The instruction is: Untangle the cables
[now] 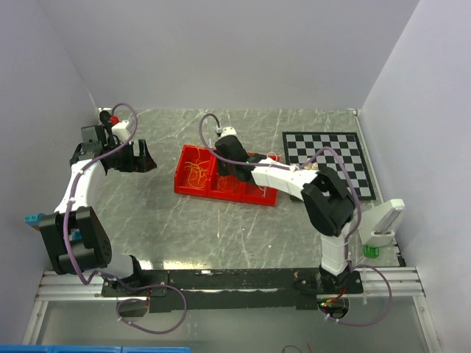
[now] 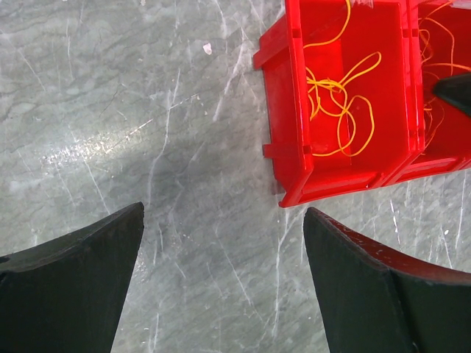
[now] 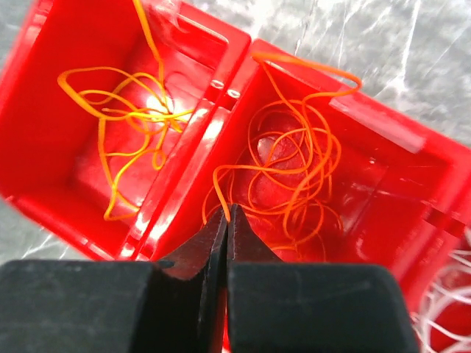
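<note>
The cables lie sorted by colour in a red tray (image 1: 184, 188). A yellow tangle (image 3: 125, 118) fills the left compartment, an orange tangle (image 3: 294, 162) the middle one, and white strands (image 3: 445, 316) show at the far right edge. My right gripper (image 3: 227, 212) is over the middle compartment, shut on one orange strand pinched at its tips. In the top view it (image 1: 232, 170) reaches over the tray. My left gripper (image 2: 223, 209) hangs open over bare table, left of the tray (image 2: 294, 110), with nothing between its fingers.
A black-and-white checkerboard (image 1: 331, 158) lies at the back right of the grey marble table (image 1: 154, 213). A white stand (image 1: 383, 224) and a small green piece (image 1: 370, 251) sit at the right edge. Walls close in on three sides.
</note>
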`<state>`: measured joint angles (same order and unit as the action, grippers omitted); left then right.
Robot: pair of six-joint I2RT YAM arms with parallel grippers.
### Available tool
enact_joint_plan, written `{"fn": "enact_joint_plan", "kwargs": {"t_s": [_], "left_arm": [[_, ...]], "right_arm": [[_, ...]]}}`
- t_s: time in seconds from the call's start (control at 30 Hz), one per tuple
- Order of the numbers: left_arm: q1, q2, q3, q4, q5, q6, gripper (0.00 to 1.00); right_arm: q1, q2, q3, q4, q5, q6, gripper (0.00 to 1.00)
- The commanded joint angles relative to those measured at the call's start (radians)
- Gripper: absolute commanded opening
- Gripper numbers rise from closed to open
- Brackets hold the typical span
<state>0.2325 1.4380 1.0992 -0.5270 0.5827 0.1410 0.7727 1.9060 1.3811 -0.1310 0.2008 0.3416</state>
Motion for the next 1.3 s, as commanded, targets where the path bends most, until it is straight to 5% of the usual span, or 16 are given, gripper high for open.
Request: {"fn": "enact_joint_plan", "kwargs": {"t_s": [0.0,0.3,0.43,0.6,0.87,1.27], "left_arm": [[0.007,0.001,0.021,0.015,0.020,0.002,0.93],[0.007,0.012,0.022,0.021,0.031,-0.001,0.93],[0.007,0.013,0.013,0.025,0.034,-0.001,0.93],[0.007,0.004,0.007,0.024,0.029,0.008,0.93],[0.007,0.001,0.005,0.022,0.035,0.009,0.94],[0.007,-0.008,0.004,0.016,0.025,0.011,0.94]], "right_arm": [[-0.010,0.079,0.087,-0.091,0.008,0.053,0.00],[-0.018,0.047,0.049,-0.102,0.022,0.066,0.05],[-0.021,-0.033,0.029,-0.098,-0.003,0.059,0.37],[-0.021,-0.110,0.044,-0.127,-0.011,0.031,0.63],[-0.044,-0.151,0.105,-0.131,0.000,-0.004,0.66],[-0.110,0.171,0.505,-0.234,-0.081,-0.101,0.74]]}}
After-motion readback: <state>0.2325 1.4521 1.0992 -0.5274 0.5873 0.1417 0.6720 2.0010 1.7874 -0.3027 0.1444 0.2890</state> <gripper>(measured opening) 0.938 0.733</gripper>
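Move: The right hand holds the end of the orange cable just over the red tray; the middle compartment, where the rest of it lies heaped, is centred about 2 cm ahead, 2 cm right and 6 cm below. The yellow cable's compartment is some 8 cm left and 3 cm ahead, the white cable's about 12 cm right and 1 cm ahead. From the left hand, the middle compartment lies roughly 23 cm right, 2 cm ahead, 11 cm below. Right hand lowers the orange cable end 4 cm into the middle compartment, opens, rises 13 cm, then heads forward. ##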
